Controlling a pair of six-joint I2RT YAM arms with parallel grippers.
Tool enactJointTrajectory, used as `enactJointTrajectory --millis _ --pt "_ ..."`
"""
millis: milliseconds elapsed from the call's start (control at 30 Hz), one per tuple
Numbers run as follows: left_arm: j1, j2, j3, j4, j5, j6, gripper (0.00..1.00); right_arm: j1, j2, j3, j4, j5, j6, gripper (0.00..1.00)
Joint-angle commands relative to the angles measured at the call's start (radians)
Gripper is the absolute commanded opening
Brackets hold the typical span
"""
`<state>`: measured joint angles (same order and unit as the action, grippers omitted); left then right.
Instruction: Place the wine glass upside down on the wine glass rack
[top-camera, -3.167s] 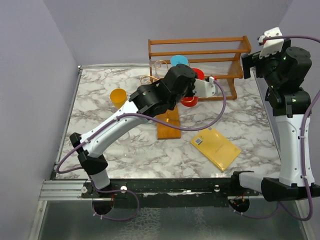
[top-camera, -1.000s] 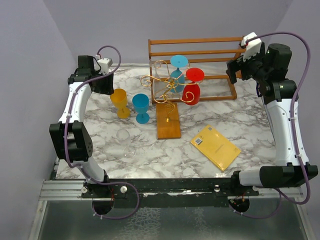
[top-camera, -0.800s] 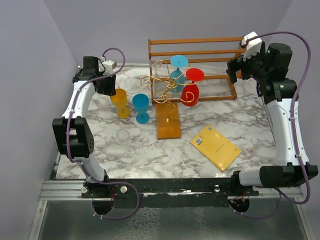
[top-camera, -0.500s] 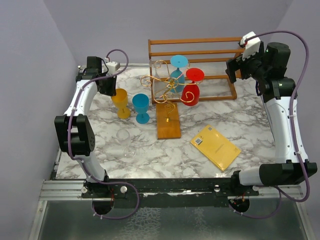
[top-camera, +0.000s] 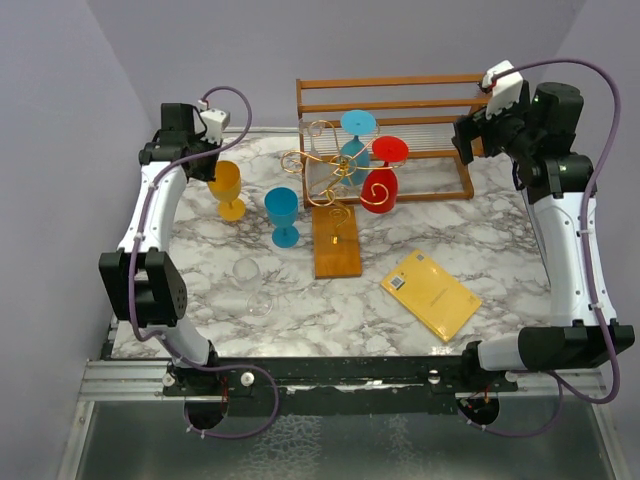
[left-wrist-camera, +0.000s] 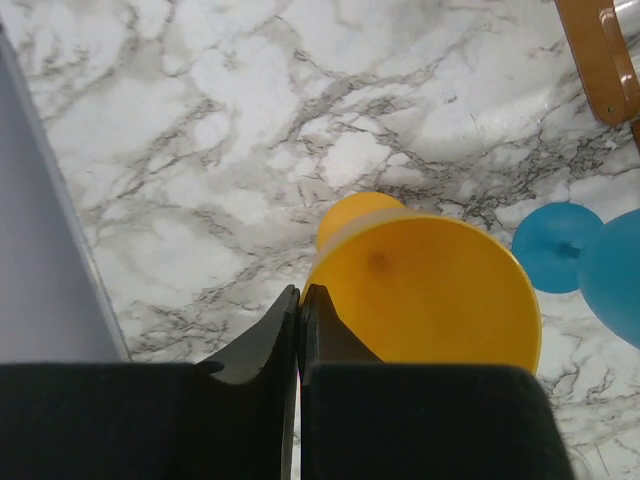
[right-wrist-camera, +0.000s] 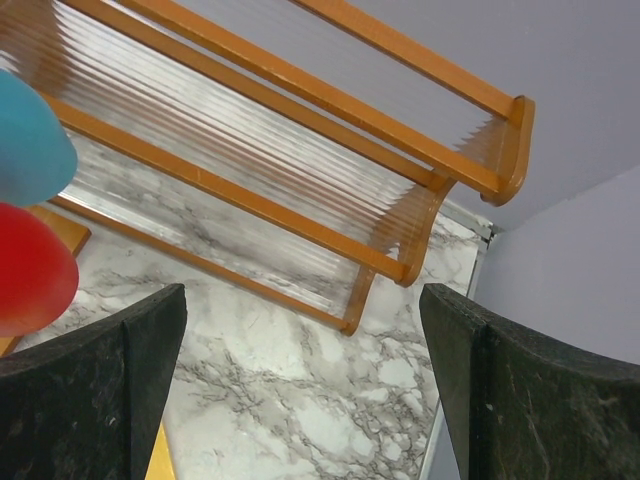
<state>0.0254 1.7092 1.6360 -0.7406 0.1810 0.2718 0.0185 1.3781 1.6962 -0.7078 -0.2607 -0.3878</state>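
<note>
The yellow wine glass (top-camera: 226, 186) (left-wrist-camera: 430, 290) hangs slightly tilted just above the marble at the back left. My left gripper (top-camera: 207, 160) (left-wrist-camera: 300, 292) is shut on its rim, one finger inside the bowl and one outside. The wine glass rack (top-camera: 322, 165), gold wire on an orange-brown wooden base (top-camera: 337, 250), stands mid-table. A blue glass (top-camera: 354, 135) and a red glass (top-camera: 383, 178) hang upside down on it. My right gripper (top-camera: 468, 138) (right-wrist-camera: 303, 300) is open and empty, high at the back right.
A blue glass (top-camera: 282, 215) (left-wrist-camera: 610, 280) stands upright right of the yellow one. A clear glass (top-camera: 250, 285) stands nearer the front left. A wooden slatted shelf (top-camera: 420, 110) (right-wrist-camera: 300, 100) lines the back. A yellow packet (top-camera: 431, 294) lies front right.
The left gripper has closed on the yellow glass's rim and drawn it up and slightly back-left off the table. The right arm has moved slightly down and sideways.
</note>
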Motion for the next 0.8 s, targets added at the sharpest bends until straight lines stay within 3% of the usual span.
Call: enactJointTrajectory --millis 0,233,467,767 --pt "-0.002 -0.141 0.039 0.072 -0.12 0.001 0.0 0.004 0.013 0.067 -0.021 -0.011 0.028 1.0" --pt "-0.002 -0.229 0.155 0.165 -0.139 -0.09 0.0 0.005 0.063 0.161 -0.032 -0.091 0.109 0.98" --pt "-0.015 -0.203 0.402 0.183 0.004 -0.286 0.0 0.087 0.131 0.273 -0.055 -0.086 0.164 0.95" --pt "-0.157 -0.226 0.406 0.331 0.153 -0.532 0.0 0.211 0.198 0.37 -0.033 -0.189 0.25 0.95"
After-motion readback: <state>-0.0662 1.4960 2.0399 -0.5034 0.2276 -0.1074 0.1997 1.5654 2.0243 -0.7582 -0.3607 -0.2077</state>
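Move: The left hand already holds the yellow wine glass by its rim, just clear of the table. The gold wine glass rack's hub is about 31 cm to its right, 2 cm back and 7 cm above; the upright blue glass stands some 18 cm right, 3 cm back and 10 cm below. For the right hand, the hub lies roughly 28 cm left, 2 cm ahead and 9 cm below, with the hung red glass 17 cm left, level fore and aft, 12 cm below. Straight up goes the left hand, about 31 cm, keeping its closed pinch on the yellow glass's rim; the fingers swing up by some 45 degrees to point nearly level, and late in the climb the hand curves right, rolling its left side down. The right hand, empty and open, rises a little, then slides left towards the gold rack, turning slightly counter-clockwise. ##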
